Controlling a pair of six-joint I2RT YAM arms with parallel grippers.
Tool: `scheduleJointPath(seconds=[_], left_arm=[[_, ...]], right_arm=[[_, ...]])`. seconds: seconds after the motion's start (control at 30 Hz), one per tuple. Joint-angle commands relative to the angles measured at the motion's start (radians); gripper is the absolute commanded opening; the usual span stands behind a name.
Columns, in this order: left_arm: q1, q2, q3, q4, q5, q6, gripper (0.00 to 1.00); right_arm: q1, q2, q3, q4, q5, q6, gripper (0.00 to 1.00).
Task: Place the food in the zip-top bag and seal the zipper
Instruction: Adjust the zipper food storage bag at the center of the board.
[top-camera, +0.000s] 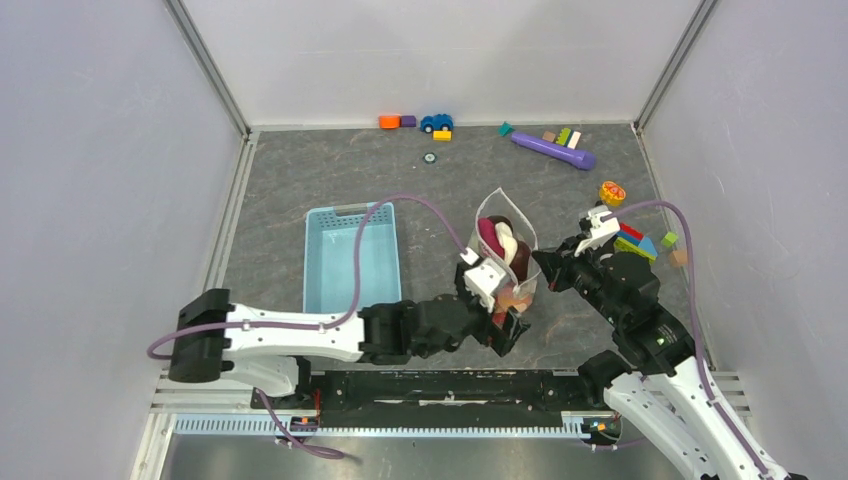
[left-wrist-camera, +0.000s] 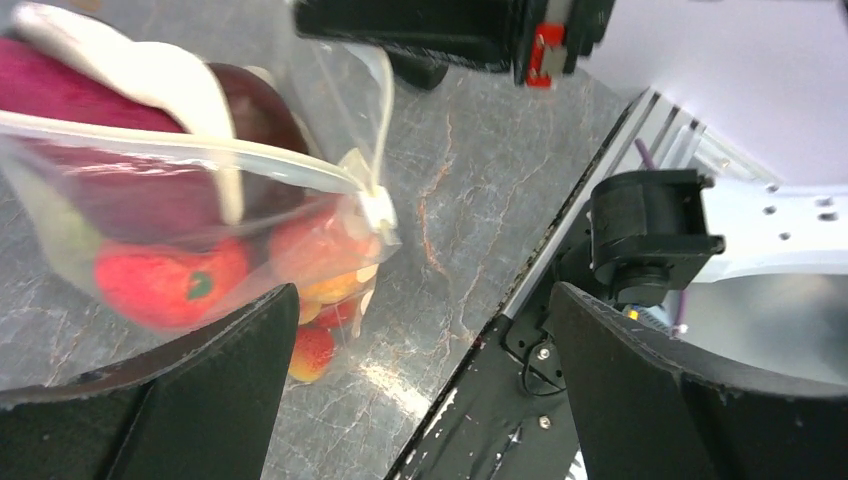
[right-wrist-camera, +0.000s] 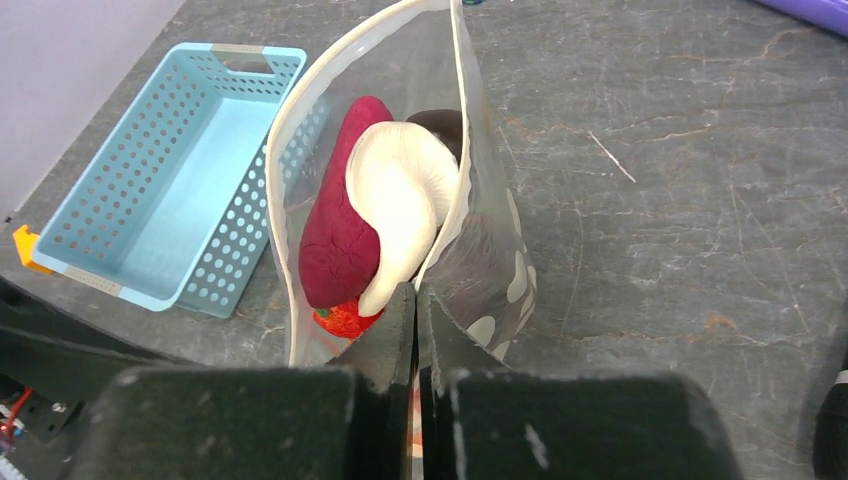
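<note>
The zip-top bag (top-camera: 505, 235) stands at mid-table with its mouth gaping upward. The food (right-wrist-camera: 345, 225) fills it: a magenta piece, a white piece, a dark maroon piece and red ones (left-wrist-camera: 160, 280) lower down. My right gripper (right-wrist-camera: 415, 300) is shut on the bag's rim at the near end of the mouth, seen from above at the bag's right side (top-camera: 545, 268). The zipper (left-wrist-camera: 190, 150) runs along the rim to its white slider tab (left-wrist-camera: 378, 210). My left gripper (left-wrist-camera: 420, 390) is open at the bag's near lower corner (top-camera: 510, 325), with that corner and tabletop showing between its fingers (left-wrist-camera: 200, 400).
A light blue basket (top-camera: 350, 260) lies left of the bag. Coloured blocks, a toy car (top-camera: 436, 122) and a purple stick (top-camera: 553, 150) lie along the back wall. More blocks (top-camera: 640, 240) sit by the right arm. The black rail (left-wrist-camera: 520, 400) runs along the near edge.
</note>
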Motion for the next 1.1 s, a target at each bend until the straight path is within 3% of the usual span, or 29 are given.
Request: scheduleJointPath(seconds=[0.0, 0.07, 0.2, 0.4, 0.47, 0.63, 0.7, 0.83, 0.93, 1.07], left_arm=[[-0.034, 0.094, 0.010, 0.179, -0.118, 0.107, 1.00], [-0.035, 0.123, 0.017, 0.229, -0.122, 0.119, 0.99], [-0.033, 0.171, 0.038, 0.274, -0.206, 0.119, 0.84], [-0.016, 0.210, 0.049, 0.293, -0.302, 0.139, 0.71], [-0.011, 0.218, 0.055, 0.297, -0.302, 0.131, 0.62], [-0.005, 0.227, 0.056, 0.319, -0.300, 0.160, 0.26], [-0.004, 0.218, 0.049, 0.314, -0.295, 0.191, 0.05], [-0.003, 0.143, -0.024, 0.287, -0.188, 0.291, 0.02], [0.006, 0.059, -0.116, 0.275, -0.118, 0.338, 0.02], [0.025, -0.051, -0.203, 0.229, 0.018, 0.385, 0.02]], right_arm=[[0.002, -0.021, 0.062, 0.015, -0.023, 0.067, 0.00], [0.002, -0.034, 0.065, 0.012, -0.041, 0.080, 0.00], [0.002, -0.050, 0.069, 0.013, -0.078, 0.103, 0.00], [0.002, -0.058, 0.056, 0.010, -0.093, 0.112, 0.00], [0.002, -0.054, 0.049, 0.011, -0.095, 0.115, 0.00], [0.002, -0.036, 0.049, 0.015, -0.088, 0.104, 0.00], [0.002, -0.033, 0.051, 0.015, -0.070, 0.089, 0.00], [0.002, -0.015, 0.051, 0.023, 0.004, 0.062, 0.00], [0.002, 0.024, 0.067, 0.019, 0.081, 0.037, 0.13], [0.001, 0.128, 0.170, -0.012, 0.146, -0.004, 0.55]])
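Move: The slider corner of the zip-top bag, its near top corner, is roughly 5 cm ahead of the open left gripper, 2 cm to its right and 3 cm lower. From the left gripper, the white mushroom in the bag mouth lies some 16 cm ahead and 1 cm left, the dark-red sweet potato about 17 cm ahead and 4 cm left. From the right gripper, shut on the bag's right rim, that slider corner is about 6 cm back, 3 cm left and 3 cm lower. Dip the left gripper about 3 cm, edging right, then reach some 5 cm forward to the bag's slider corner, pinch it between the fingertips and draw it about 3 cm left, rolling the wrist some 15 degrees. Meanwhile ease the right gripper 2 cm back and slightly up with the rim held, then come forward again and open the fingers around the rim. ##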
